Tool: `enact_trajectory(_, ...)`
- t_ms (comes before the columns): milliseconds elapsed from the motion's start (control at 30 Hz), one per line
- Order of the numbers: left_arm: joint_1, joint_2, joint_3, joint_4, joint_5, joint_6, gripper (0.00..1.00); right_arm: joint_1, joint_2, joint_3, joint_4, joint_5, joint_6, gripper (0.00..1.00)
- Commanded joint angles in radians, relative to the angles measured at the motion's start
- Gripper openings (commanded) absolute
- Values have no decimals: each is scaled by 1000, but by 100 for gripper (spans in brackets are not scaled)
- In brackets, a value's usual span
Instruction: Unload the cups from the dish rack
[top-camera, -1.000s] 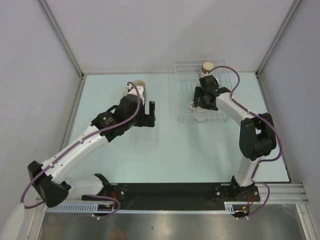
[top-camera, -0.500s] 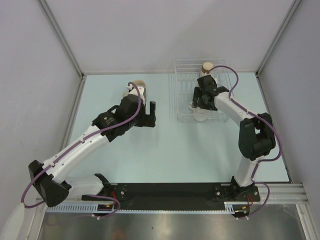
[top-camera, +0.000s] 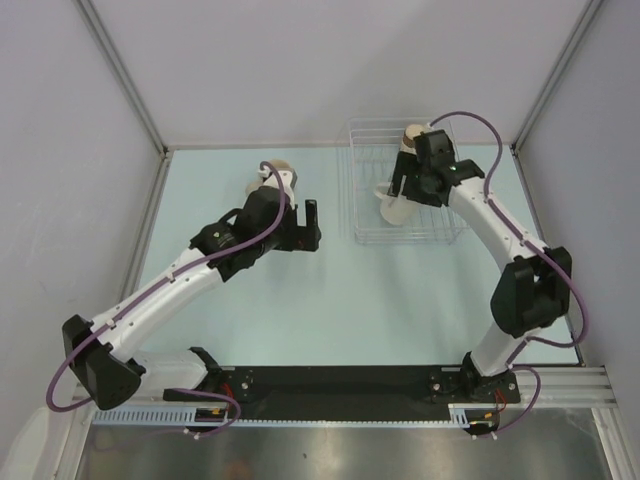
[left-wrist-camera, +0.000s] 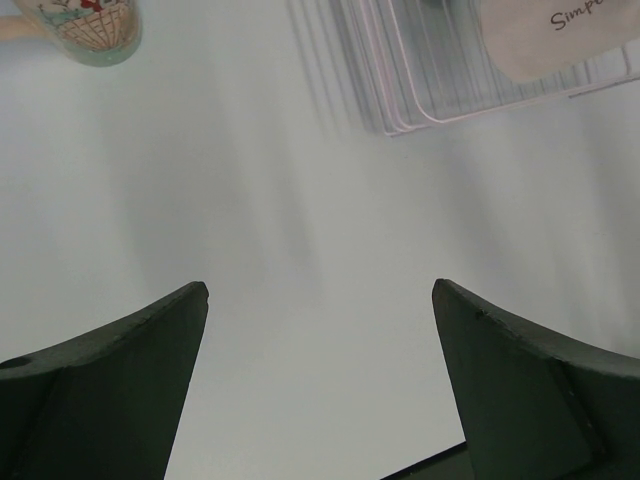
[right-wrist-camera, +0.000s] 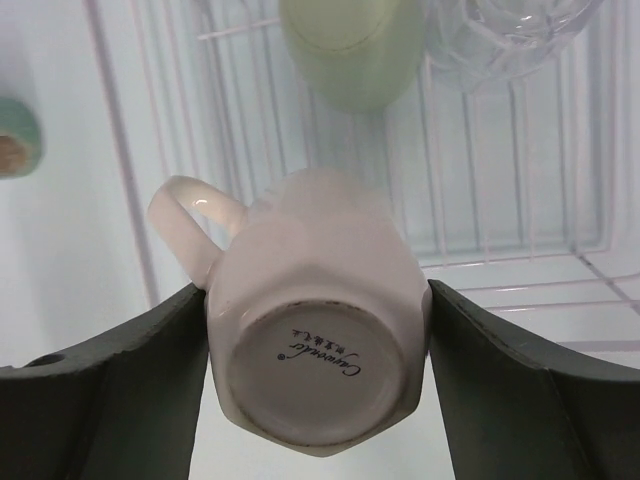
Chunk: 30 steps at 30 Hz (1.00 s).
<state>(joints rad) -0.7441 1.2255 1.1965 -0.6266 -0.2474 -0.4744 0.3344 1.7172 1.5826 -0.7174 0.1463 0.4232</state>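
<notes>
My right gripper (right-wrist-camera: 318, 290) is shut on a white handled cup (right-wrist-camera: 315, 345), its base facing the wrist camera and its handle to the left. It hangs above the white wire dish rack (top-camera: 357, 190). In the rack beyond it stand a pale green cup (right-wrist-camera: 350, 45) and a tan brown-topped cup (top-camera: 413, 133). My left gripper (left-wrist-camera: 320, 290) is open over bare table, left of the rack (left-wrist-camera: 400, 90), with nothing between its fingers. A cream cup side with dark print (left-wrist-camera: 550, 35) shows over the rack's near corner.
A printed mug (top-camera: 280, 170) stands on the table behind my left arm, also visible as a mug (left-wrist-camera: 85, 25) at the top left of the left wrist view. A clear glass (right-wrist-camera: 510, 25) sits in the rack beside the green cup. Grey walls close in the table.
My right gripper has lifted the white handled cup up off the rack floor. My left arm has shifted slightly to the right.
</notes>
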Motion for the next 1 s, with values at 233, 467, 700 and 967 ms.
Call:
enact_trajectory(233, 2, -30, -60, 246, 125, -108, 100, -239, -355, -476, 709, -710, 327, 0)
enact_trajectory(467, 25, -75, -135, 376, 194, -179, 100, -327, -367, -723, 1426, -967, 756, 0)
enact_trajectory(700, 120, -207, -286, 585, 298, -291, 100, -321, -324, -789, 1809, -1028, 1038, 0)
enact_trajectory(967, 227, -282, -345, 679, 421, -366, 100, -212, -395, -780, 1748, -1028, 1007, 0)
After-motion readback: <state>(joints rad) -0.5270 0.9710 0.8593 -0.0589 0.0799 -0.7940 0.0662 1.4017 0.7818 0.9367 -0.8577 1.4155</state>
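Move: Between the right hand's fingers, the white cup hangs mouth-down, its middle about 2 cm ahead and 3 below; it is bound for the left hand's open fingers, some 22 cm left, 13 back and 4 up. The green cup lies in the rack about 9 cm ahead and 14 below, the lidded jar roughly 22 ahead and 4 right. From the left hand, the white cup is about 15 cm ahead, 22 right and 7 below. Rolling over by some 75 degrees so its fingers swing from downward round to the left, the right hand keeps its grip on the white cup and carries it up about 13 cm out of the rack, also back and finally leftward, towards the left gripper. The left hand, still wide open, rises about 6 cm and rolls to point its fingers more level and to the right, facing the cup. ##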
